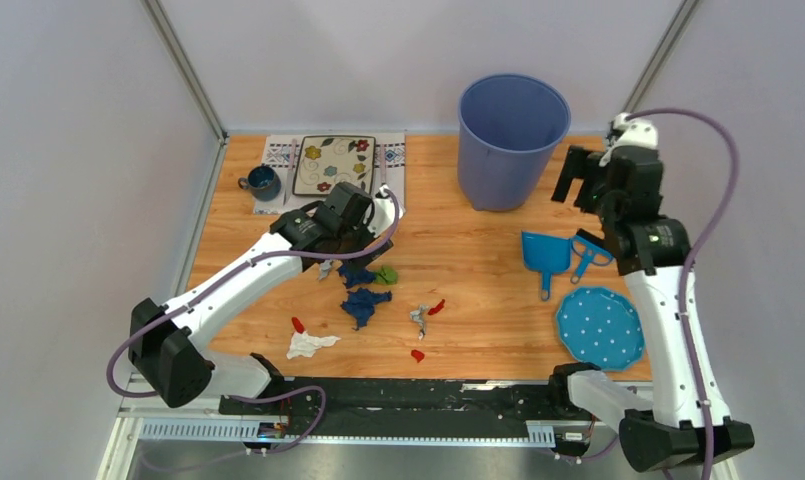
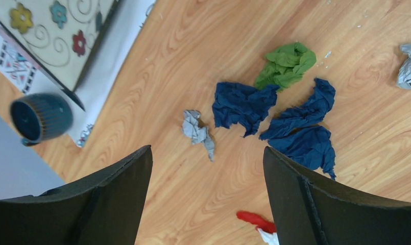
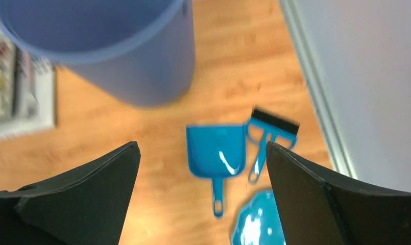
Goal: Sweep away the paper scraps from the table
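Observation:
Several paper scraps lie in the middle of the table: dark blue ones, a green one, a grey one, red bits and a white one. My left gripper hangs open just above and behind them. In the left wrist view its open jaws frame bare wood, with a grey scrap, dark blue scraps, a green scrap and a red bit around. My right gripper is raised at the back right, open and empty.
A blue bin stands at the back. A blue dustpan and small brush lie under the right gripper, a blue polka-dot plate in front of them. A placemat with a flowered tray and a mug sit back left.

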`<state>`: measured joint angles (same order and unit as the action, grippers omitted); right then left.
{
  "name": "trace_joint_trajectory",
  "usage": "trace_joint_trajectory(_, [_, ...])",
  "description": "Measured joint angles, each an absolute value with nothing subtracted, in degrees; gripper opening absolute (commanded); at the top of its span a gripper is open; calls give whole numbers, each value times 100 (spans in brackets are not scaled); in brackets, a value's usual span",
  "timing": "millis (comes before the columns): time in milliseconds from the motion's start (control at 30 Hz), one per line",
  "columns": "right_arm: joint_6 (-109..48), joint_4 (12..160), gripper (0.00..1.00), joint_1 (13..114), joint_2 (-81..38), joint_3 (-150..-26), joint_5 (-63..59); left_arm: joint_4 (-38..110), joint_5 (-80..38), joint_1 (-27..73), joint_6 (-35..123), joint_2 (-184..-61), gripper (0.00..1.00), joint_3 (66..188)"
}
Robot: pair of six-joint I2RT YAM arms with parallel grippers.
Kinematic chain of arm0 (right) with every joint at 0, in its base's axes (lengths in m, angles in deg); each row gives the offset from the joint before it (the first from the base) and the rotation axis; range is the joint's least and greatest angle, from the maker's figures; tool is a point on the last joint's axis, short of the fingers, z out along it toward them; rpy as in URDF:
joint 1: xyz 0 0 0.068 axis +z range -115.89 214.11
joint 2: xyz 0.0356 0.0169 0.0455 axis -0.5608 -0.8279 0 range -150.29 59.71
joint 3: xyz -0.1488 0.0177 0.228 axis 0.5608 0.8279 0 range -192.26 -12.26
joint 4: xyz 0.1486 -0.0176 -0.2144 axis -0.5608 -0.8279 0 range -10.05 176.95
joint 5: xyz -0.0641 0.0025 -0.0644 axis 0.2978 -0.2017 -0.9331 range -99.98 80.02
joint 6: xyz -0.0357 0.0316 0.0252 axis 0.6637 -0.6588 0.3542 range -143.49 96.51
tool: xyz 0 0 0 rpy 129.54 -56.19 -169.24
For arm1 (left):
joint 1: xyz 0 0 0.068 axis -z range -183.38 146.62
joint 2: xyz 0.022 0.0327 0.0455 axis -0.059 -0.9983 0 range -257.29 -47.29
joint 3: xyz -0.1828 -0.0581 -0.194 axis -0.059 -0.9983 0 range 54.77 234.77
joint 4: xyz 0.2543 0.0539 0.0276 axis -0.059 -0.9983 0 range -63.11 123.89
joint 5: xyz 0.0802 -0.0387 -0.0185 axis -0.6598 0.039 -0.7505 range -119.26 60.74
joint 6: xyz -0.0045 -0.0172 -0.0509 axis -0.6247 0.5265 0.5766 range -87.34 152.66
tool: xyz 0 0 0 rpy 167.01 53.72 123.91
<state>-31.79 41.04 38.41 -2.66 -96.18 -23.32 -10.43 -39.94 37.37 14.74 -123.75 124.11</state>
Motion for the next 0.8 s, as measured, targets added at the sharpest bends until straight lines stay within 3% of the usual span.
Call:
trace_joint_trajectory(167, [-3332, 4139, 92, 4343, -375, -7985, -2472, -850, -3839, 3606, 1656, -12406, 87, 11980])
trace_joint_trajectory(333, [-3483, 4161, 75, 4455, -1098, -7019, -2345, -774, -3830, 3584, 1671, -12406, 87, 11681])
trace_joint_trajectory(533, [-3526, 4499, 54, 4455, -2353, -7222, -2114, -649, -3860, 3580, 1654, -12364, 86, 11644])
trace_joint_trajectory(667, [-3539, 4687, 53, 4455, -3299, -7480, -1987, -595, -3937, 3556, 1623, -12251, 86, 11521])
trace_joint_trajectory(767, [-3581, 4742, 40, 4455, -3708, -7498, -1943, -590, -3994, 3543, 1606, -12174, 86, 11475])
trace_joint_trajectory(800, [-3598, 4749, 30, 4455, -3804, -7498, -1941, -582, -4007, 3536, 1601, -12165, 86, 11475])
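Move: The blue dustpan lies almost straight under the right hand, roughly 34 cm below and about 2 cm farther out. Down on the table too, the brush is some 10 cm to the right of the dustpan and about 2 cm farther out, and the dotted plate sits about 13 cm back and 13 cm right of the hand. The bin stands some 24 cm ahead and 10 cm left of the hand. From the left hand the dustpan is about 50 cm right, 3 cm ahead and 17 cm below. Down fast goes the right hand, about 32 cm towards the dustpan, easing a few centimetres left as it sinks and dipping slightly back before coming forward again. The wrist tips some 50 degrees until the fingers point steeply down at the pan's near left corner, and they close to about half open, empty. The left hand sinks a little over the paper scraps, then hovers, still open. ##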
